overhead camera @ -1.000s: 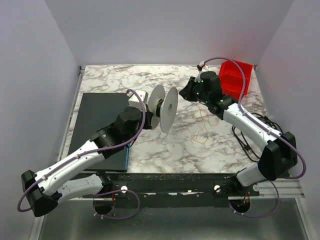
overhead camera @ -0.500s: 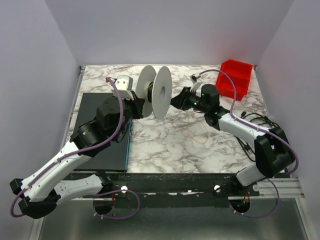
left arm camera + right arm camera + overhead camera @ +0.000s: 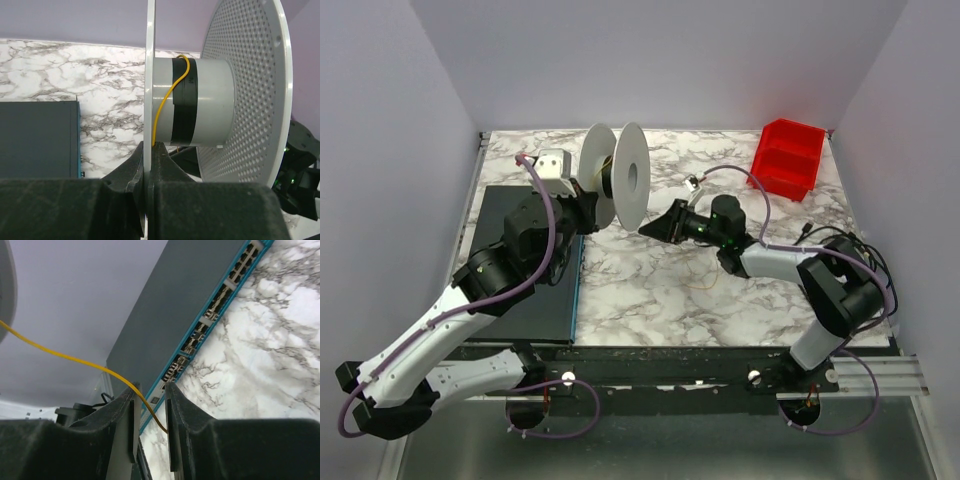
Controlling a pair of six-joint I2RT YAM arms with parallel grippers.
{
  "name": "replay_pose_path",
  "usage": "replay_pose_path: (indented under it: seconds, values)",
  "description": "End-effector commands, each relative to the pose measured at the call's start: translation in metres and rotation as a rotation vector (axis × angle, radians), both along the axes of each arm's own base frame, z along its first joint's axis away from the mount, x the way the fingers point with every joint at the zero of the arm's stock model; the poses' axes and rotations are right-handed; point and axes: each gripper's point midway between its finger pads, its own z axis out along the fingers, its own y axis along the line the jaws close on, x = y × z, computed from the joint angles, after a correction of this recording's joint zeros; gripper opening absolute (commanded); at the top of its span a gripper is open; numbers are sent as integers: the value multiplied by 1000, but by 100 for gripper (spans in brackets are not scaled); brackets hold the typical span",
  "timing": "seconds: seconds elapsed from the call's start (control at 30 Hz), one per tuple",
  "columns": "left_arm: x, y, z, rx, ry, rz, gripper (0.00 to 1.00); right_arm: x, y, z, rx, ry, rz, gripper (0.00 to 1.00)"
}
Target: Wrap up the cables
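Note:
My left gripper (image 3: 590,205) is shut on the thin white near flange (image 3: 149,75) of a spool (image 3: 617,178) and holds it up above the table's back left. The spool has two white discs and a grey hub (image 3: 200,100) with a black band. A thin yellow-orange cable (image 3: 167,97) runs over the hub and down to the left jaws (image 3: 148,150). My right gripper (image 3: 655,228) points left at the spool, low over the table. Its jaws stand narrowly apart, and the cable (image 3: 75,359) runs loosely through the gap (image 3: 151,390). Loose cable (image 3: 705,283) trails faintly on the marble.
A dark grey network switch (image 3: 520,265) with a teal port edge lies at the left, also in the right wrist view (image 3: 190,305). A red bin (image 3: 788,158) stands at the back right. Black cords (image 3: 865,255) lie along the right edge.
My left arm has raised the spool and carried it back and to the left. My right gripper has swung left and lower, following the spool, with the cable drawn along.

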Motion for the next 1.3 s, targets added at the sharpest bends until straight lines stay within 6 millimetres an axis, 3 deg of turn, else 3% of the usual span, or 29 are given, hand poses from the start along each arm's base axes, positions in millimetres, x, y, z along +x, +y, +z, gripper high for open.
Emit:
replay_pose_path:
  seconds: [0.0,0.37,0.57,0.73,0.87,0.97,1.03,1.13,1.27]
  values:
    - [7,16,39,-103,-66,111,0,-19,19,8,99,-8,88,32]
    - [27,31,38,-23,-34,255,0,-57,38,-11,136,62,195,32]
    - [46,32,28,5,4,276,0,-86,33,-24,120,90,242,32]
    - [62,33,14,29,41,300,0,-97,24,-27,109,100,234,31]
    - [73,34,5,56,73,320,0,-100,19,-30,64,106,215,18]
    - [85,35,-7,95,114,351,0,-101,20,-42,-75,93,176,4]
    - [94,35,-16,118,131,370,0,-100,18,-52,-221,68,129,1]
    - [109,37,-31,165,157,403,0,-92,10,-39,-351,-6,45,1]
    - [130,31,-48,227,177,395,0,-81,-13,9,-417,-117,-58,1]
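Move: The yellow cable runs through the gap between the right hand's half-open fingers, right at the hand point. From that hand the spool is about 2 cm ahead, 5 cm left and 20 cm up; the loose tail is some 6 cm back, 15 cm right and the dark case 3 cm back, 31 cm left, both about 17 cm below. The left hand pinches the spool's near rim, its middle about 8 cm ahead and 6 cm right, level; the cable in the right fingers is 6 cm ahead, 9 cm right, 21 cm below. The yellow cable is led back about 10 cm away from the spool by the right hand, which swings slightly left and sinks some 4 cm with fingers open, then shuts them on the cable and rises again by as much. Meanwhile the spool, its rim still pinched, is carried about 11 cm forward by the left hand, rising a little, then dipping, and turning some 20 degrees counter-clockwise. ##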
